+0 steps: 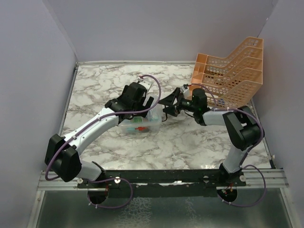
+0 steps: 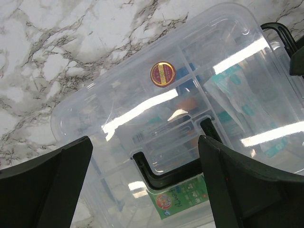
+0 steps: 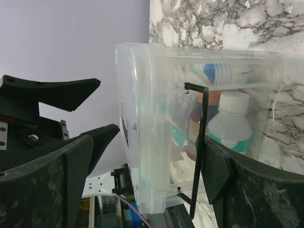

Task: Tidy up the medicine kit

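Note:
The medicine kit (image 1: 139, 125) is a clear plastic box lying on the marble table, lid on. My left gripper (image 1: 144, 102) hovers over its lid, open. In the left wrist view the lid (image 2: 180, 95) fills the frame, with the black U-shaped handle (image 2: 164, 176) between the spread fingers (image 2: 47, 190) and a green sachet under it. My right gripper (image 1: 170, 106) is at the box's right end, open. In the right wrist view the box's end (image 3: 147, 142) stands between the wide fingers (image 3: 256, 190); a white bottle (image 3: 229, 124) and a thin black clasp (image 3: 199, 152) show.
An orange mesh tiered rack (image 1: 232, 71) stands at the back right, close behind the right arm. Grey walls enclose the table on three sides. The left gripper's black jaws (image 3: 52, 92) show at the left of the right wrist view.

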Robot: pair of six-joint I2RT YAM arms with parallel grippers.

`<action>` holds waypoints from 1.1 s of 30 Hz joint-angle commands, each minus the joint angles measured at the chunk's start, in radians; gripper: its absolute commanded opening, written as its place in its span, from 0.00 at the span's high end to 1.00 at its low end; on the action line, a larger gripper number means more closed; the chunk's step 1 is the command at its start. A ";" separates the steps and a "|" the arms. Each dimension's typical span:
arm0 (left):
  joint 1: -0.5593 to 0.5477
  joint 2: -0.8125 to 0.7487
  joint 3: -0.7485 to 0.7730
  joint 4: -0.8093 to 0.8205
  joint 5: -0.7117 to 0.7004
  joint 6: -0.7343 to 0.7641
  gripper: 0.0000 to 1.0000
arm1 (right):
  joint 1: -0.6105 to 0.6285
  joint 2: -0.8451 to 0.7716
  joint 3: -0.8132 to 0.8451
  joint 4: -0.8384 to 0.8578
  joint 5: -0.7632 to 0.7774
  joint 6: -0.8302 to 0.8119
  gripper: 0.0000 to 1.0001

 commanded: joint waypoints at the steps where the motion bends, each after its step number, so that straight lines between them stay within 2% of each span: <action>1: -0.008 -0.077 -0.036 -0.025 0.021 -0.023 0.03 | 0.020 -0.080 0.067 -0.260 0.079 -0.180 0.11; 7: -0.008 -0.093 -0.075 -0.028 0.024 -0.030 0.03 | 0.039 -0.106 0.097 -0.358 0.117 -0.238 0.13; 13: -0.009 -0.050 -0.089 -0.052 0.010 -0.042 0.06 | 0.071 -0.126 0.156 -0.556 0.213 -0.303 0.18; 19: -0.009 -0.016 -0.081 -0.079 -0.012 -0.053 0.07 | 0.117 -0.169 0.197 -0.714 0.365 -0.353 0.26; 24: -0.009 -0.012 -0.081 -0.084 -0.016 -0.055 0.07 | 0.139 -0.202 0.242 -0.850 0.484 -0.382 0.39; 33: -0.009 -0.016 -0.083 -0.088 -0.010 -0.064 0.07 | 0.169 -0.210 0.306 -0.972 0.561 -0.403 0.47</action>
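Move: The black side handle on the medicine kit's right wall lies about 2 cm left of the right hand, 1 cm back and 3 cm below; a white bottle inside is some 6 cm left, level fore and aft, and 6 cm down. The left hand is over the lid, its black lid handle about 4 cm straight below; from that hand, the green packet lies 3 cm back, 1 cm right, 5 cm down. Right fingers tip down some 30 degrees, narrowing around the side handle; left eases 2 cm back and dips. ##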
